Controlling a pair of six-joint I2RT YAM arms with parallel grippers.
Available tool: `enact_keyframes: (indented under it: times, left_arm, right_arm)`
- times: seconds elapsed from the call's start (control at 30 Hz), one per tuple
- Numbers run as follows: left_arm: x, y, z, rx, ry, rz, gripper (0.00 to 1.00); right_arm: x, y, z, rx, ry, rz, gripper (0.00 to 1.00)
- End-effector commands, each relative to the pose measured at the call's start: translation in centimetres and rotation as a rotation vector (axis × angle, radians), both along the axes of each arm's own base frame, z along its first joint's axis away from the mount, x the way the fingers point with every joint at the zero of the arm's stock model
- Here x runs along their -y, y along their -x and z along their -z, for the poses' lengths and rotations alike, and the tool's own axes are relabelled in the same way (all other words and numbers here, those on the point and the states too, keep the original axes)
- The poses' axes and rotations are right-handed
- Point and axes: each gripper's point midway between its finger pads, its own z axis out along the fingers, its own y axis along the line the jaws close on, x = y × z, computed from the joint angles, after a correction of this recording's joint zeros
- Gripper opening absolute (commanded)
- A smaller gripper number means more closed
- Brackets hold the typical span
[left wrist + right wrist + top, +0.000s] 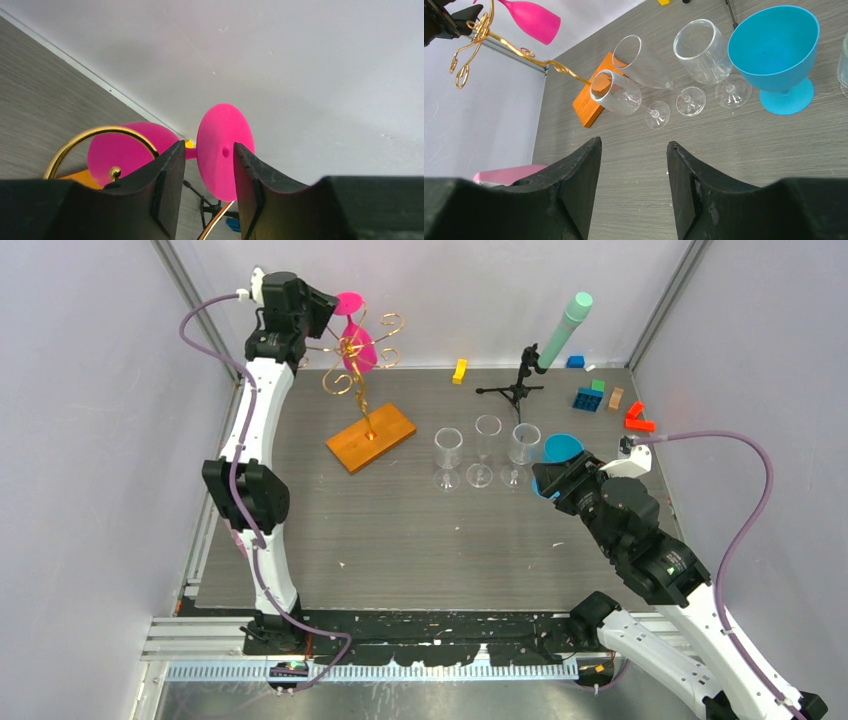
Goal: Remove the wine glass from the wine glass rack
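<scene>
A pink wine glass (pixel 358 348) hangs upside down from the wine glass rack (pixel 362 400), a gold wire tree on an orange base (pixel 371 437) at the back left. My left gripper (pixel 325 308) is up at the top of the rack. In the left wrist view its fingers (pixel 208 145) straddle the glass's round pink foot (pixel 220 135). The jaws are partly closed, with a gap on the left side, and the bowl (pixel 120 150) hangs behind a gold loop (pixel 100 131). My right gripper (pixel 634 142) hovers open and empty over the table, near the blue goblet (pixel 562 448).
Three clear glasses (pixel 487 445) stand in a row mid-table, left of the blue goblet (pixel 774 50). A black tripod (pixel 515 390) holding a teal cylinder (pixel 565 330) stands behind them. Yellow (pixel 459 370), blue-green (pixel 588 397) and red (pixel 637 420) blocks lie at the back right.
</scene>
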Motion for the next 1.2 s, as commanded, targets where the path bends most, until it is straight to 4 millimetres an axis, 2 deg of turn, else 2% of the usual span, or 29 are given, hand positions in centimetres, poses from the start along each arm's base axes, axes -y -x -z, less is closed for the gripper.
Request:
enact_keyframes:
  times: [0.0, 0.13, 0.27, 0.4, 0.5, 0.73, 1.0, 1.17]
  left_arm:
    - [-0.3, -1.0, -1.9, 0.076, 0.114, -0.008, 0.4]
    - [0.2, -1.6, -1.5, 0.069, 0.176, 0.034, 0.37]
    - [0.9, -2.1, -1.3, 0.072, 0.25, 0.085, 0.29]
    - [1.5, -2.3, -1.8, 0.089, 0.297, 0.124, 0.16]
    - [1.6, -2.0, -2.3, 0.103, 0.307, 0.133, 0.0]
    - [1.5, -1.0, -4.4, 0.167, 0.311, 0.144, 0.0]
    - [3.2, -0.4, -7.6, 0.285, 0.381, 0.265, 0.0]
    - [3.7, 0.3, -7.7, 0.281, 0.397, 0.298, 0.0]
  right_arm:
    - [0.9, 0.1, -1.9, 0.053, -0.002, 0.029, 0.56]
    - [1.0, 0.2, -2.0, 0.057, 0.002, 0.03, 0.56]
    - [1.0, 0.2, -1.9, 0.058, 0.003, 0.031, 0.56]
    - [1.0, 0.2, -1.9, 0.059, 0.005, 0.031, 0.56]
    - [1.1, 0.3, -1.8, 0.059, 0.006, 0.031, 0.56]
    - [0.9, 0.2, -1.6, 0.052, 0.007, 0.028, 0.56]
    - [0.9, 0.1, -1.5, 0.047, 0.005, 0.028, 0.56]
    - [0.7, 0.1, -1.5, 0.047, 0.002, 0.024, 0.56]
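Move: The pink wine glass hangs foot-up on the rack; its disc foot lies about 4 cm ahead of the left hand and 3 cm to its right, level with the half-open fingers. The rack's hub is some 6 cm lower, level with the hand fore and aft and 3 cm right; the rack's wooden base lies roughly 35 cm beneath. From the idle right hand, that foot is about 38 cm ahead, 40 cm left and 8 cm higher. The left hand eases forward 2.5 cm, rolling left-side-down, pinches the pink glass's foot, then drifts right and lifts. ##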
